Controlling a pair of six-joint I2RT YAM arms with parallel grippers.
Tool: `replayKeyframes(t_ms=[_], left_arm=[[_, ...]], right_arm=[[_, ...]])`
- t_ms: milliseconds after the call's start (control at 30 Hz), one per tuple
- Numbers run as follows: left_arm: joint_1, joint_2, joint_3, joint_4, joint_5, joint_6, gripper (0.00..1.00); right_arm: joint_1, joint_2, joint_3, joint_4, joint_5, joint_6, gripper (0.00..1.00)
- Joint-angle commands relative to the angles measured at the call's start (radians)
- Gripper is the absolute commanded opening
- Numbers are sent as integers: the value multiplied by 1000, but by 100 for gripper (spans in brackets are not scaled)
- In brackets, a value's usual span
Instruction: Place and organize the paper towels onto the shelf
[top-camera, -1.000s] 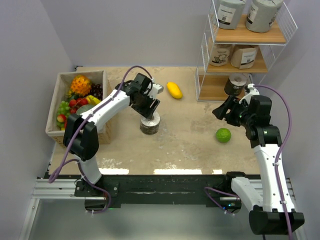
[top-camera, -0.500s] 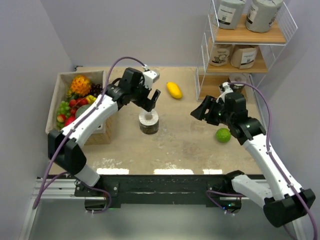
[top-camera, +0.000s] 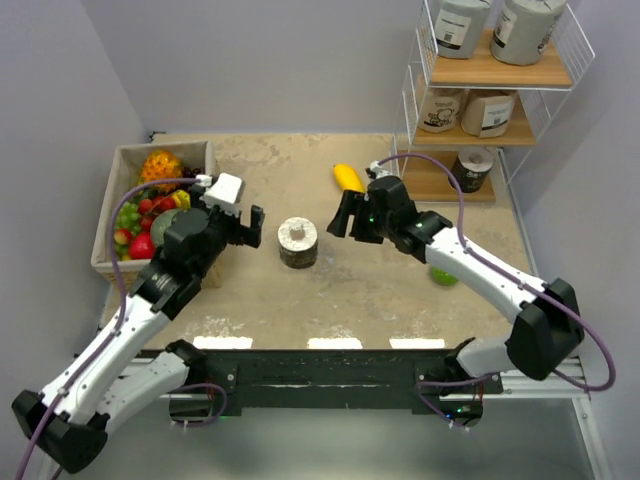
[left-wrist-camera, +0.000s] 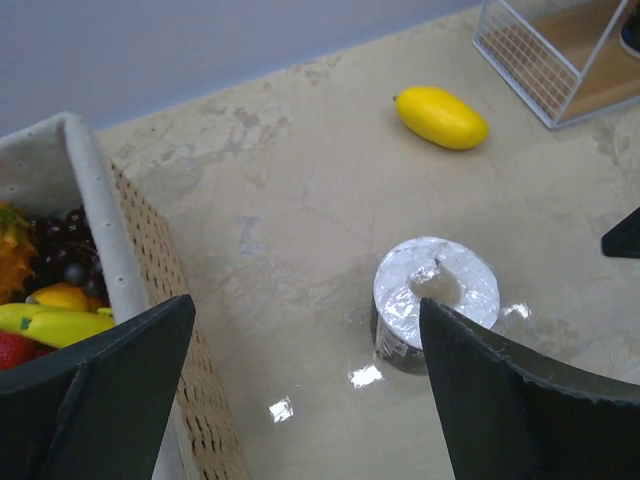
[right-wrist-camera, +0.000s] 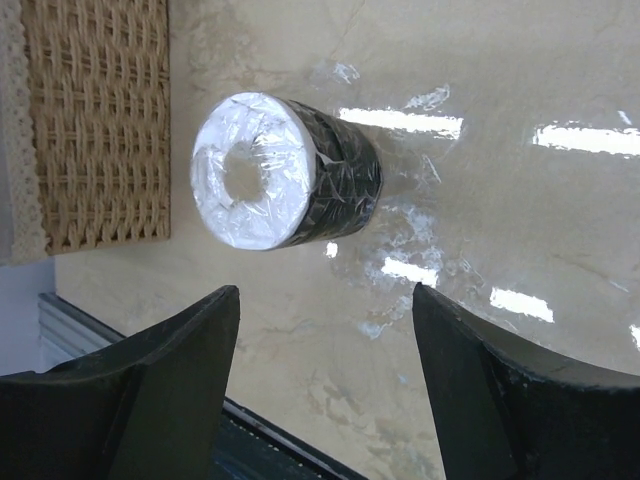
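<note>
A black paper towel roll (top-camera: 298, 243) stands on end mid-table, its white gathered top up; the left wrist view shows that roll (left-wrist-camera: 435, 300) and so does the right wrist view (right-wrist-camera: 285, 170). My left gripper (top-camera: 252, 228) (left-wrist-camera: 305, 310) is open, just left of the roll and apart from it. My right gripper (top-camera: 342, 215) (right-wrist-camera: 325, 295) is open to the roll's right, holding nothing. The shelf (top-camera: 497, 72) (left-wrist-camera: 560, 60) at the back right carries two grey rolls (top-camera: 462, 25) on top, two tan rolls (top-camera: 490, 112) in the middle and one black roll (top-camera: 474, 168) on the bottom board.
A woven box of fruit (top-camera: 110, 215) (left-wrist-camera: 100, 220) (right-wrist-camera: 95, 120) sits at the left, close to my left arm. A yellow fruit (top-camera: 348, 178) (left-wrist-camera: 440, 117) lies behind the roll. My right forearm partly covers a green fruit (top-camera: 445, 272).
My left gripper opened, let go of the mid-table roll and drew back to the left. My right arm swung from the shelf's bottom tier leftward to the roll, its jaws a little wider.
</note>
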Motion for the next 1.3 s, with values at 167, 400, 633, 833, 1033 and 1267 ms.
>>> replayKeyframes(t_ms=[167, 400, 633, 833, 1033, 1267], left_arm=[[1, -183, -93, 165, -93, -123, 100], [0, -223, -99, 147, -40, -103, 100], [-2, -256, -123, 168, -19, -85, 100], [-2, -251, -123, 171, -17, -83, 100], [-2, -249, -125, 165, -22, -83, 100], [-2, -248, -126, 163, -50, -85, 100]], right_arm=[[122, 228, 217, 34, 130, -40, 74], [135, 365, 312, -15, 191, -39, 74], [152, 477, 386, -34, 187, -48, 71], [178, 528, 407, -78, 239, -46, 67], [191, 534, 388, -81, 259, -32, 56], [191, 453, 384, -103, 296, -22, 42]])
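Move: The upright dark-wrapped paper towel roll stands some 11 cm to the right hand's left and 2 cm farther out, its middle about 13 cm below. The yellow fruit lies about 22 cm ahead of this hand and 3 cm to its right; the fruit basket's middle is roughly 45 cm left and 8 cm ahead. From the empty left hand the roll is about 5 cm ahead, 10 cm to the right and 19 cm below. The right fingers begin to pinch the wall of the paper towel roll, one down in the core and the other against its outer right side. To get there the open hand sweeps about 8 cm left and a little forward over the table, then mostly sinks, some 10 cm in all, rolling left side down before closing. The left hand backs off about 5 cm, up and away, still open. ##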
